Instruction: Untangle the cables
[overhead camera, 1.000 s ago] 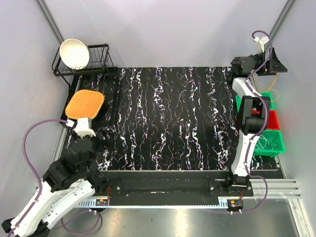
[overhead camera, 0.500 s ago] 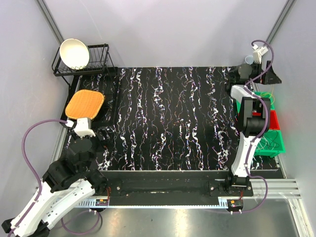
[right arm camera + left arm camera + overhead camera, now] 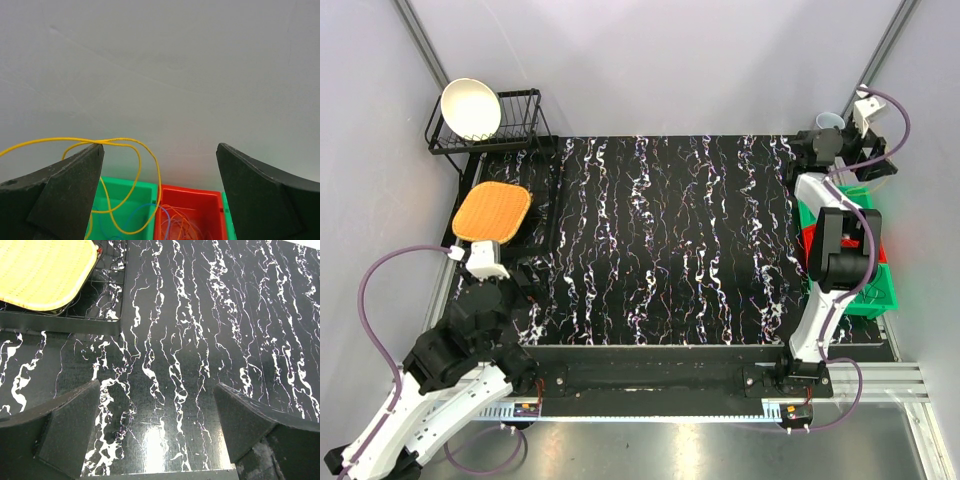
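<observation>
In the right wrist view, a yellow cable (image 3: 131, 150) hangs in loose loops in front of the grey wall. It crosses the tip of my left fingertip (image 3: 95, 152) and drops into a green bin (image 3: 125, 192). A blue cable (image 3: 150, 207) lies in that bin. Thin orange and pale purple cables (image 3: 182, 220) lie in the red bin (image 3: 200, 200) beside it. My right gripper (image 3: 160, 145) is open, raised above the bins at the far right (image 3: 876, 163). My left gripper (image 3: 157, 385) is open and empty, high over the black marbled mat (image 3: 525, 275).
A black wire rack (image 3: 515, 125) with a white bowl (image 3: 471, 107) stands at the back left. An orange woven pad (image 3: 492, 212) lies in front of it. Green and red bins (image 3: 875, 292) line the right edge. A pale cup (image 3: 829, 121) sits at the back right.
My right gripper has turned, nearly in place, at the back right corner. My left arm has barely moved.
</observation>
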`<state>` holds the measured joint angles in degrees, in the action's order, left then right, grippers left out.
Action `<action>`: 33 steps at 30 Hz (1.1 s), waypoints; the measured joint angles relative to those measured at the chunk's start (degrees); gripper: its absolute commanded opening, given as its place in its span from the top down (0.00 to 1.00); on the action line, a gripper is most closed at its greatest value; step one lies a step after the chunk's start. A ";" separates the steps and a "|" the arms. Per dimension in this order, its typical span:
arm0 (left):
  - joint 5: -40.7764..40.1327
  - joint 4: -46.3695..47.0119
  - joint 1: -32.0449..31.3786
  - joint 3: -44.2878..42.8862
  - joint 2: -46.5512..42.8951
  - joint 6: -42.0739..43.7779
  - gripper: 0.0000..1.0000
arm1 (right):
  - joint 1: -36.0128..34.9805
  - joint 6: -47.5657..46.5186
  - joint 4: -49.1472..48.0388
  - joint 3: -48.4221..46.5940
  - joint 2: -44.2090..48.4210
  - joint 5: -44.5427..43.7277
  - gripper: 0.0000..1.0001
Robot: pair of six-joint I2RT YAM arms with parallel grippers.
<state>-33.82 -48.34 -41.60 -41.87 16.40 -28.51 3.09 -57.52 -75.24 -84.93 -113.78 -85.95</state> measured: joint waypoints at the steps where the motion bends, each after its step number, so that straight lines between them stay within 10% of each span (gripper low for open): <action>1: 0.00 0.00 0.00 0.00 -0.13 0.00 0.01 | -0.02 1.55 -0.02 0.63 0.55 0.09 0.00; 17: -0.04 -0.02 0.00 0.00 -1.03 0.00 0.01 | -2.78 24.70 0.31 15.56 4.76 0.04 0.02; 33: -0.09 -0.02 0.00 0.00 -1.05 0.00 0.01 | -16.52 0.15 -0.42 -3.72 -7.69 0.17 0.00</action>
<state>-33.91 -48.36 -41.60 -41.87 15.35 -28.51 -13.43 -57.36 -75.66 -88.64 -121.47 -85.78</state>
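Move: The yellow cable hangs on the forward finger of the open right hand, about 4 cm ahead and a little below. The far green bin's middle is some 7 cm ahead, 2 cm left and 26 cm below; the red bin is about 5 cm back, 1 cm left, equally low, and the mug 24 cm ahead, 3 cm left. From the left hand, the green bin lies about 30 cm ahead, 75 cm right. Open right hand sinks about 6 cm, then sweeps some 13 cm left and forward, off the yellow cable. ##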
